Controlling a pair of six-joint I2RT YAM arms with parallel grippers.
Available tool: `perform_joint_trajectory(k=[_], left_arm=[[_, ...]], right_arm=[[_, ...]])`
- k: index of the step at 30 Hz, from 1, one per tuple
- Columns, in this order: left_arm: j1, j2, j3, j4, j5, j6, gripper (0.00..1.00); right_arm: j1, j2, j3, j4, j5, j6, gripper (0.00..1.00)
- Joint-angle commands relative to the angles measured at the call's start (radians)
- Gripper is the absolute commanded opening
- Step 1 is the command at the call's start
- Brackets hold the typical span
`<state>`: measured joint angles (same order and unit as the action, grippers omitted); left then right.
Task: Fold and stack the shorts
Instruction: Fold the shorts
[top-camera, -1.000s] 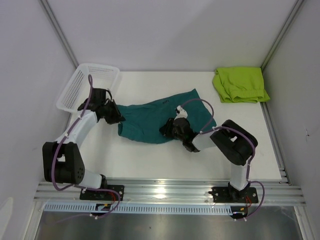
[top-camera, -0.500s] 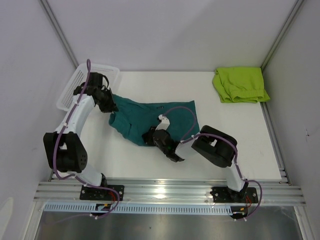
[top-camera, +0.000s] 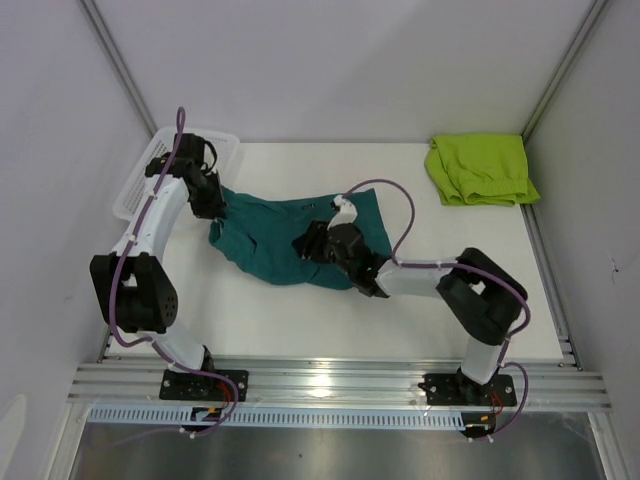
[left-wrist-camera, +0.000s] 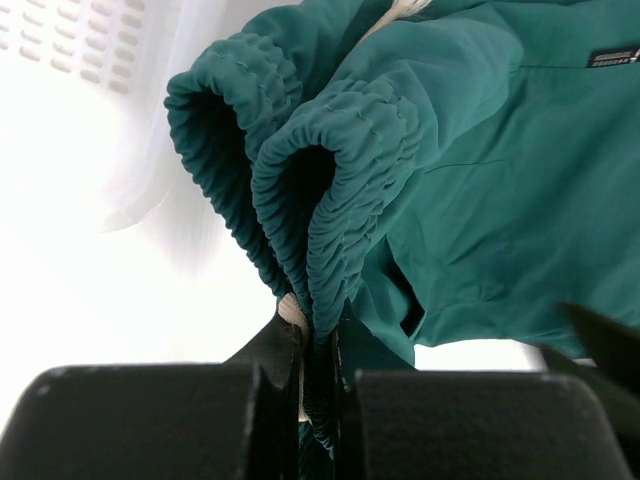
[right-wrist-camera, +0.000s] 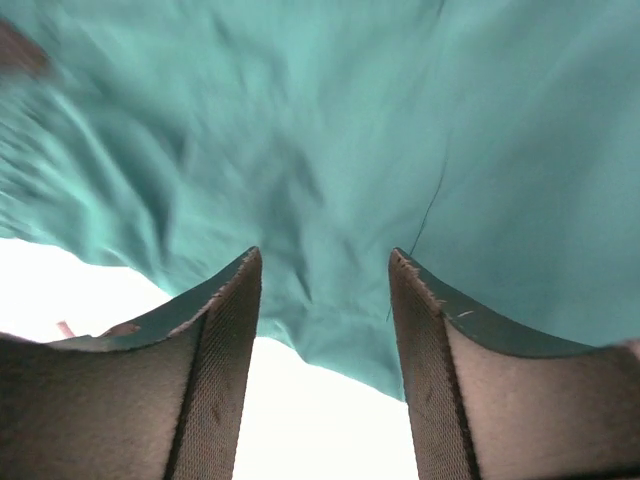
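Note:
The dark teal shorts (top-camera: 265, 245) lie crumpled on the white table, left of centre. My left gripper (top-camera: 211, 204) is shut on their ribbed waistband (left-wrist-camera: 340, 170), which bunches in two folds just beyond the jaws (left-wrist-camera: 318, 345). My right gripper (top-camera: 308, 246) hovers low over the shorts' middle, open, with nothing between its fingers (right-wrist-camera: 228, 330). In the right wrist view the teal cloth (right-wrist-camera: 350, 130) fills the space past the fingertips, its edge over bare table. The lime green shorts (top-camera: 480, 168) lie folded at the far right corner.
A white mesh basket (top-camera: 150, 180) stands at the far left, just behind my left gripper, and its wall (left-wrist-camera: 80, 40) shows in the left wrist view. Grey walls close in both sides, and a metal rail (top-camera: 330, 380) runs along the near edge.
My left gripper has dragged the waistband left and back toward the basket, bunching the teal shorts leftward. My right gripper has opened, let go of the cloth and drawn back over it.

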<state>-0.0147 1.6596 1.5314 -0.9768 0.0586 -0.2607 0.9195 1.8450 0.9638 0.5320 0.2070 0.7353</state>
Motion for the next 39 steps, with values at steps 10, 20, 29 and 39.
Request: perform_joint_trajectory(k=[10, 20, 29, 39], left_arm=[[0.012, 0.005, 0.070, -0.026, -0.016, 0.051, 0.00], [0.012, 0.006, 0.156, -0.072, -0.025, 0.040, 0.00], [-0.053, 0.068, 0.265, -0.167, -0.178, 0.014, 0.00], [-0.145, 0.175, 0.455, -0.289, -0.267, -0.014, 0.00]], right_arm=[[-0.277, -0.260, -0.100, -0.287, -0.130, -0.096, 0.60], [-0.395, -0.201, -0.195, -0.242, -0.316, -0.074, 0.57], [-0.301, -0.113, -0.241, -0.210, -0.298, -0.022, 0.54], [-0.173, -0.067, -0.232, -0.184, -0.251, 0.027, 0.51]])
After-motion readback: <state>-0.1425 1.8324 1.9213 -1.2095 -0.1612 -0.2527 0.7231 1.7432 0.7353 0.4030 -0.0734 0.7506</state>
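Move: The right hand hovers over the middle of the teal shorts, some 8 cm above the cloth. Their right-hand edge lies about 20 cm to its right and 5 cm ahead, and the far right corner 18 cm right and 20 cm ahead. The waistband, already pinched in the left hand, is 20 cm left, 4 cm ahead and 6 cm higher. From the left hand that edge is about 40 cm right, 1 cm ahead and 14 cm below; the basket's middle is 8 cm left, 16 cm ahead. The right fingertips, half open, come down onto the shorts near their right-hand edge and drag the cloth inward: the hand first lifts and swings about 16 cm right, sinks with the fingers tipping down some 15 degrees, then sweeps back 7 cm left and 6 cm towards the base. The left hand keeps its pinch on the waistband, raising it about 4 cm and easing forward. ##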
